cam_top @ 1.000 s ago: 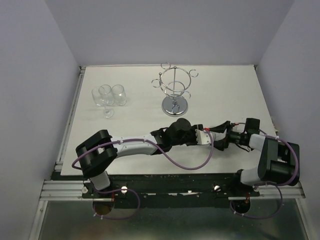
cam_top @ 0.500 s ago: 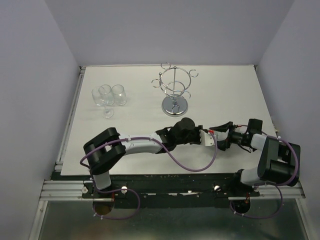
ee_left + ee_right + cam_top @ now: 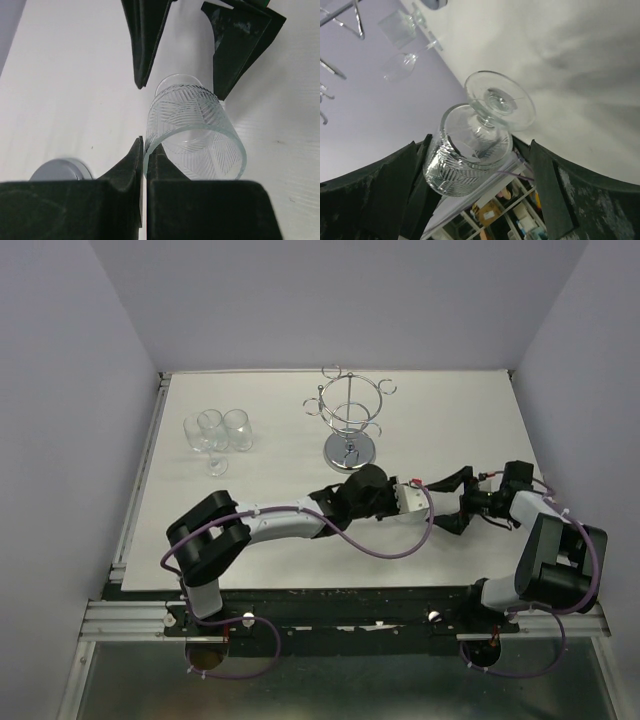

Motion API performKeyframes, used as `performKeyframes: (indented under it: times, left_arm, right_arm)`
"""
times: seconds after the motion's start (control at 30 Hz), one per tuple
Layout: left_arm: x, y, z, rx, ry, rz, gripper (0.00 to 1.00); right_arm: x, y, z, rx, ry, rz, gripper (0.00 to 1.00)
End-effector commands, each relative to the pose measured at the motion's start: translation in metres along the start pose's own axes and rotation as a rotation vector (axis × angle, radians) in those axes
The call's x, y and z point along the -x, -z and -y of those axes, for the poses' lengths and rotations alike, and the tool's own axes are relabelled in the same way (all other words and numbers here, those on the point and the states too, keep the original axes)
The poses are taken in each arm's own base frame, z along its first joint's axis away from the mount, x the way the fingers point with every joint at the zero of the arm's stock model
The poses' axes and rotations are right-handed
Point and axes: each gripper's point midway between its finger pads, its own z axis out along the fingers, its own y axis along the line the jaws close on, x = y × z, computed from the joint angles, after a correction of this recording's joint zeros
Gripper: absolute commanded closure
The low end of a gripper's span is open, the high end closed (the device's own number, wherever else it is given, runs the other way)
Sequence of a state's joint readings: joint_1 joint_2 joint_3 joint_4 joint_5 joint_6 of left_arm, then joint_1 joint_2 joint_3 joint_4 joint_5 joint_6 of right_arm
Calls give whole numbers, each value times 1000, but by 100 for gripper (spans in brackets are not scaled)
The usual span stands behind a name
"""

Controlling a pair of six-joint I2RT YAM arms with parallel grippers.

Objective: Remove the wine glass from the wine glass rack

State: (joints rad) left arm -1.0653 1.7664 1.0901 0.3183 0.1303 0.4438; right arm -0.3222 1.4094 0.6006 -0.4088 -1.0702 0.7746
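Note:
The wine glass (image 3: pixel 192 125), clear with an etched leaf pattern, is held on its side just above the table between my two grippers. My left gripper (image 3: pixel 144 150) is shut on its rim, one finger inside the bowl and one outside. My right gripper (image 3: pixel 480 142) is open, with its fingers (image 3: pixel 145 45) on either side of the bowl and the round foot (image 3: pixel 500 102) pointing towards it. In the top view the left gripper (image 3: pixel 422 492) and right gripper (image 3: pixel 458 506) meet right of centre. The chrome wine glass rack (image 3: pixel 350 420) stands behind them, with no glass seen on it.
Three more glasses (image 3: pixel 215 435) stand at the back left of the table and show far off in the right wrist view (image 3: pixel 400 27). A grey round disc (image 3: pixel 60 171) lies left of the left fingers. The table's right edge (image 3: pixel 545 490) is close to the right arm.
Both grippers have shifted a little away from the near edge and towards the right. The right forearm has swung outwards. The glass stays in the left gripper.

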Motion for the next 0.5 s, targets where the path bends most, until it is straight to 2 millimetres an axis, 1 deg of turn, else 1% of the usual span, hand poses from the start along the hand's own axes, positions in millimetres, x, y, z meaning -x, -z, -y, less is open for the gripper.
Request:
performKeyframes:
  times: [0.0,0.07,0.13,0.2,0.27,0.33,0.4,0.47]
  left_arm:
    - [36,6,-42,124,153,69,100]
    - [41,7,-48,130,207,67,100]
    - [44,12,-49,109,229,60,100]
    - [44,18,-45,75,232,49,100]
    - [42,29,-40,0,231,52,100]
    - [42,44,-23,-157,201,87,100]
    - [30,62,-9,-268,174,81,100]
    - [14,81,-3,-322,195,28,100]
  right_arm:
    - [16,12,32,-243,43,114,0]
    - [25,19,40,-306,96,161,0]
    - [31,24,40,-330,157,183,0]
    - [33,28,35,-325,230,200,0]
    - [34,31,35,-335,280,227,0]
    - [35,35,41,-361,293,262,0]
    - [36,39,44,-357,272,304,0]
    - [41,47,38,-330,252,338,0]
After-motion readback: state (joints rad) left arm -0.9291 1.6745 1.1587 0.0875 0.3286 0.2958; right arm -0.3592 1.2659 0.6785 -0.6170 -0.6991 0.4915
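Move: The left hand already holds the wine glass by its rim, and the set-down glasses stand together on the table about 46 cm to its left, 22 cm ahead and 6 cm lower. The bare rack's round base is nearer that way, about 11 cm left and 21 cm ahead, roughly 11 cm below the hand. The right hand is already open and empty, with the held glass some 8 cm to its left, level fore and aft. Still pinching the wine glass at the rim, the left hand carries it away from the open right fingers, first forward about 2.5 cm while starting to rise, then swinging left some 3.5 cm and easing slightly back, ending nearly 3 cm higher and closer to the rack and the set-down glasses, with a roll of about 15 degrees that dips its forward side. Meanwhile the right hand backs off to its right by about 5 cm and sinks 2 cm, its wide-open fingers tipping down nearly 30 degrees. ##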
